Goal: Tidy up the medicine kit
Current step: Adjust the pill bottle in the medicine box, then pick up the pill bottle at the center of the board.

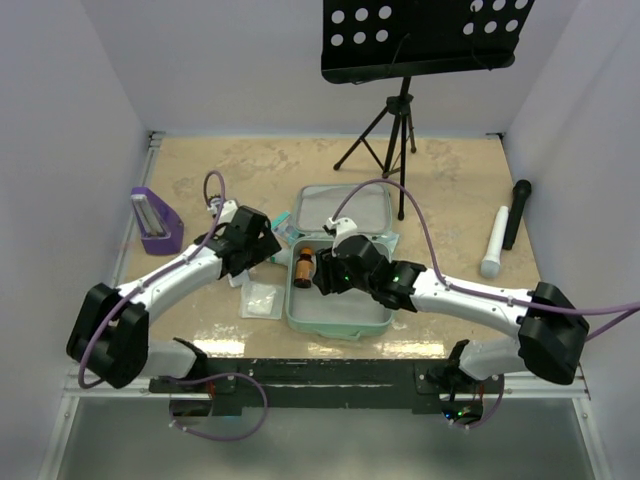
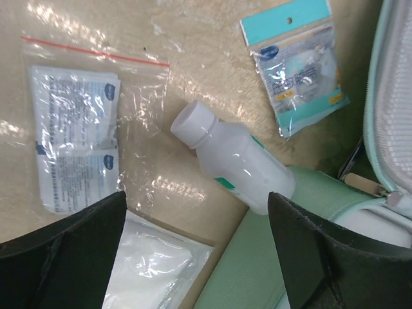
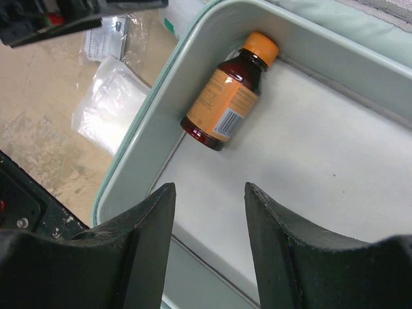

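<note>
The medicine kit (image 1: 340, 328) lies open in the middle of the table, its lid (image 1: 343, 208) folded back. An amber bottle with an orange cap (image 3: 230, 90) lies inside along the kit's left wall (image 3: 161, 96). My right gripper (image 3: 209, 193) hovers open over the kit's grey floor, just short of that bottle, nothing between its fingers. My left gripper (image 2: 196, 257) stands wide open above the table just left of the kit. Ahead of it a white bottle (image 2: 232, 158) lies on its side against the kit. A clear bag of white gauze (image 2: 151, 264) lies under the left finger.
A zip bag of wipe packets (image 2: 77, 135) and a teal-carded packet (image 2: 299, 64) lie on the table left of the kit. A purple stand (image 1: 155, 220) is at far left. A music stand's tripod (image 1: 395, 130) rises behind the kit. White (image 1: 496, 242) and black (image 1: 517, 212) sticks lie at right.
</note>
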You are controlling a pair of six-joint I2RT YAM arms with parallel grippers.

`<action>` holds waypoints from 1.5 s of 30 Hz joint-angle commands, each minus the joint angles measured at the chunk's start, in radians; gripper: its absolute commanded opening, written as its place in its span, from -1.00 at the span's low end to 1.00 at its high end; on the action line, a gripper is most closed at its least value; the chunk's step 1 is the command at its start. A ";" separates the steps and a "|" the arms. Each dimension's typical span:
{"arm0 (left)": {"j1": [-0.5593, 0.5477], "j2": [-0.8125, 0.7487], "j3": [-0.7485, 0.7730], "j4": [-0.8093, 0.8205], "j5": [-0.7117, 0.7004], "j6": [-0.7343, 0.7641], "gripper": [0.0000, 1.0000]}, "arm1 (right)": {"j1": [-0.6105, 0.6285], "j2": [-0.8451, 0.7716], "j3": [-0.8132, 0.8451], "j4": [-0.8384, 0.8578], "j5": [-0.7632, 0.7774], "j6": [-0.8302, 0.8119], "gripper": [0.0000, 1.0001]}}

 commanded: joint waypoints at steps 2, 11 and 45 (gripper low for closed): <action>0.002 0.068 0.024 0.061 0.073 -0.215 0.91 | -0.003 -0.057 -0.024 0.051 0.029 0.010 0.03; -0.001 0.278 0.153 -0.009 0.110 -0.304 0.85 | -0.003 -0.099 -0.057 0.052 0.054 -0.006 0.04; -0.064 -0.093 0.268 0.005 -0.010 0.249 -0.71 | -0.003 -0.180 -0.032 0.010 0.205 -0.012 0.01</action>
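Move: Below the open left hand, some 6 cm down, 3 cm to its right and 2 cm ahead, lies the white bottle. The brown pill bottle in the box is about 6 cm to the right of the white bottle and 3 cm nearer the base; the blue-topped packet is some 6 cm beyond the white bottle. The sachet bag lies about 7 cm left of the left hand. From the right hand, the white bottle is roughly 7 cm ahead, 12 cm left and 11 cm down. Sinking about 6 cm and swinging some 3 cm right, the left hand tips and turns its fingers onto the white bottle, closes to pinch it across the body, then lifts it about 13 cm, tilting back some 20 degrees. Meanwhile the right hand, still empty and part open, backs off 3 to 4 cm up and to the right, away from the pill bottle. ##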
